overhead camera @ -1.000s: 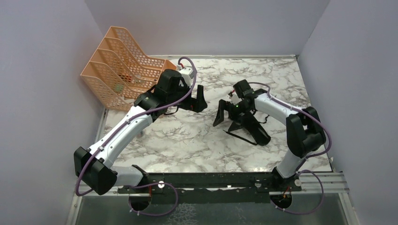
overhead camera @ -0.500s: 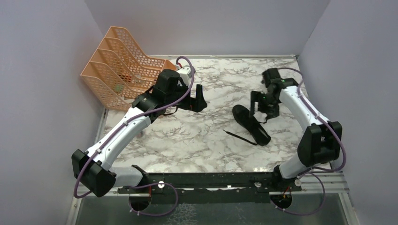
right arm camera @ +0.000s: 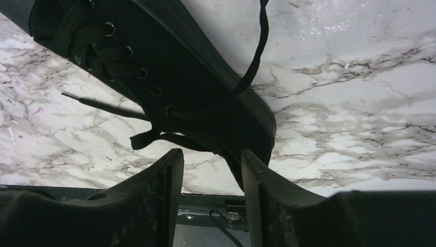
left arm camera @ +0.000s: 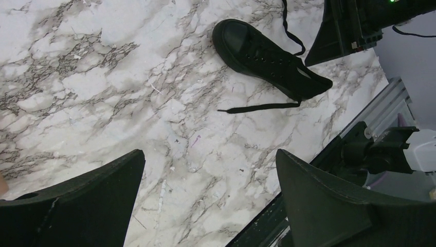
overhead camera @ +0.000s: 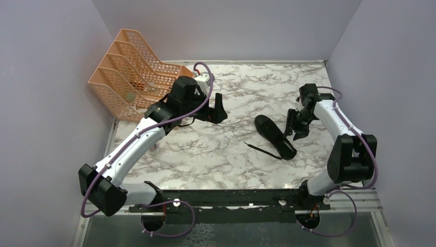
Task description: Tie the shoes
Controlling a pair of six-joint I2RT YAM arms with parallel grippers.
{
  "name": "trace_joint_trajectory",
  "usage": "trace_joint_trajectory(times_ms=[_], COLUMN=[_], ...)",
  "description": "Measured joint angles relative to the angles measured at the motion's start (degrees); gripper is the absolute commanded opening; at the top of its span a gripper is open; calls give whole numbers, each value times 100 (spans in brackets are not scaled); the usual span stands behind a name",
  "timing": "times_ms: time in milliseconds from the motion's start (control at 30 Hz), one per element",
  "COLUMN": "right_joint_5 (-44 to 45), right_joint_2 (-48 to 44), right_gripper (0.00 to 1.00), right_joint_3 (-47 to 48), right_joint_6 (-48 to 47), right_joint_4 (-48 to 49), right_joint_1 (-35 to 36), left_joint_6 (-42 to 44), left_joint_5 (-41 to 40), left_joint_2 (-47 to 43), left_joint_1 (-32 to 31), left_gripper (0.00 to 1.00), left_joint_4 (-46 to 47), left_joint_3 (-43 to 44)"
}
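One black low-cut shoe (overhead camera: 275, 136) lies slantwise on the marble table, toe toward the far left, laces untied. A loose lace (overhead camera: 259, 150) trails off its near left side; another lace (right arm camera: 257, 46) runs over its far side. My right gripper (overhead camera: 297, 126) hovers just right of the shoe's heel half. Its jaws (right arm camera: 212, 154) stand partly apart with nothing between them, and the shoe's heel (right arm camera: 180, 62) sits just beyond the fingertips. My left gripper (overhead camera: 216, 110) hangs wide open over bare table, well left of the shoe (left arm camera: 267, 59), its jaws (left arm camera: 209, 157) empty.
An orange mesh file rack (overhead camera: 136, 72) stands at the back left, behind my left arm. A black metal rail (overhead camera: 231, 198) runs along the table's near edge. Lilac walls close in the left, back and right sides.
My right gripper swung from over the shoe's left side to its right side and its jaws narrowed. The shoe, the laces and the left arm stayed put.
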Motion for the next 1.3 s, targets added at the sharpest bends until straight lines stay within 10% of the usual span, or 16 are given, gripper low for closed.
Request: trace_joint_trajectory(times_ms=[633, 867, 1300], right_joint_5=[-610, -820, -2031], right_joint_2=[468, 490, 37], right_gripper=[46, 2, 1], right_joint_3=[-498, -553, -789], right_joint_6=[-295, -511, 9], right_joint_4=[616, 813, 1436], right_joint_1=[-2, 0, 785], left_joint_6=[85, 103, 103], left_joint_5=[48, 48, 42], left_joint_2=[-142, -142, -140], left_joint_1=[0, 0, 0], left_gripper=[99, 99, 99], left_joint_4=[-76, -81, -81], left_joint_3=[0, -2, 0])
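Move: The right hand hangs half open over the shoe's opening. The lace at the opening that it goes for is about 4 cm below and 2 cm to its left, neither ahead nor back. The shoe's middle is roughly 5 cm left and 1 cm ahead; the heel is some 5 cm back and 1 cm right. The loose lace's middle lies about 11 cm left and 4 cm back. From the left hand, the lace at the opening is some 28 cm right, 1 cm back and 21 cm below. The right fingers shut and pinch the lace at the shoe's opening, after the hand has sunk about 4 cm to it and edged some 2 cm left. Keeping that pinch, the hand sweeps left about 7 cm more, ever faster, rising some 3 cm, its fingertips tilting about 20 degrees leftward overall with a small counter-clockwise turn, and drags the shoe by the lace. ##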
